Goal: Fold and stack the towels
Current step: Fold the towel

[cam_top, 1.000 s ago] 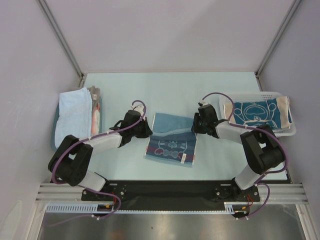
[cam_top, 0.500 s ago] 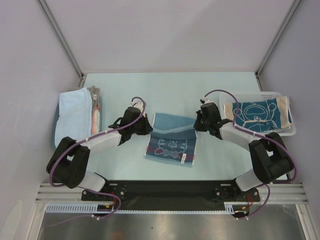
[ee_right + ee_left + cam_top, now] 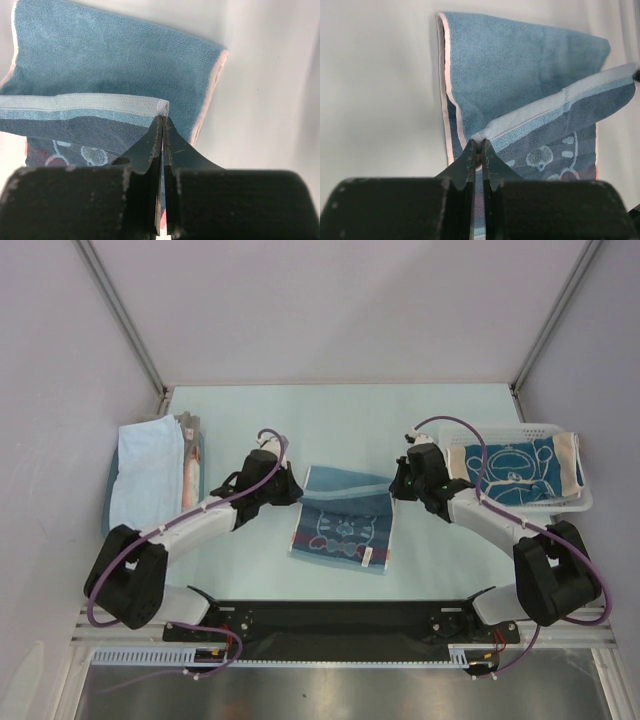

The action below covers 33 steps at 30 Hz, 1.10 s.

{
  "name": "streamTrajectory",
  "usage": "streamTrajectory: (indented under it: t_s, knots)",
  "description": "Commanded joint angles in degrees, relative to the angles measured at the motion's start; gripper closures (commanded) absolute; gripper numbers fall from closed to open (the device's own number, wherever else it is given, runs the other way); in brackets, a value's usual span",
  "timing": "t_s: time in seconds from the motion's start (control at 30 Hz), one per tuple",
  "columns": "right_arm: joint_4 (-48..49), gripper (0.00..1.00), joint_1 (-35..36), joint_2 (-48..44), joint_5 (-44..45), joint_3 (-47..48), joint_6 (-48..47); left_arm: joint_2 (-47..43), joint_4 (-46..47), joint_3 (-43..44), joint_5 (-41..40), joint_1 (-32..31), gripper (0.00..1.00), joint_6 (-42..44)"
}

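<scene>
A blue towel (image 3: 342,525) with a white line drawing lies in the middle of the table, its pale-banded edge lifted and doubled over the plain blue back (image 3: 520,65). My left gripper (image 3: 480,148) is shut on that edge's left corner (image 3: 299,495). The right gripper (image 3: 163,120) is shut on the edge's right corner (image 3: 394,490). The banded edge hangs stretched between them. A dark teal towel (image 3: 515,472) with tan ends lies draped over the basket at the right. At the left a light blue towel (image 3: 148,472) lies folded.
The white mesh basket (image 3: 500,429) stands at the right edge of the table. A shallow teal tray (image 3: 106,528) holds the light blue towel, with a pinkish cloth (image 3: 190,472) beside it. Grey walls close in the table on three sides.
The right gripper has shut on the towel's right corner. Both arms have risen slightly, carrying the banded edge with them.
</scene>
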Motion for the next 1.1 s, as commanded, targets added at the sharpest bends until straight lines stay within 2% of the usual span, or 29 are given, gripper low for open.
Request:
streamTrajectory:
  t_s: [0.0,0.2,0.6,1.07]
  knots:
    - [0.39,1.00,0.32,-1.78,-0.40,-0.56,-0.17,-2.97,-0.48,1.18,-1.27,-0.43,0.96,0.52]
    - [-1.36,1.00,0.85,-6.08,-3.10,-2.14,1.14,-5.26,-1.10,0.22,-1.62,-0.43,0.96,-0.09]
    - [-6.54,1.00,3.40,-16.54,-3.21,-5.48,3.08,-8.25,-0.92,-2.95,-0.83,-0.43,0.96,-1.15]
    - [-9.45,1.00,7.88,-20.85,0.04,-7.15,5.45,-12.20,0.31,-8.39,0.05,-0.52,0.95,-2.38]
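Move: Each hand already holds an end of the towel's lifted hem. From the left hand, the towel's near left corner lies about 15 cm back, 2 left and 8 below. From the right hand, the near right corner is roughly 20 cm back, 3 left and 8 below, with the white tag some 15 back and 8 left. The cat print's middle lies about 7 back and 13 right of the left hand. Still pinching the hem, both hands draw back towards the near edge: left 3 cm, right 8 and rising. ##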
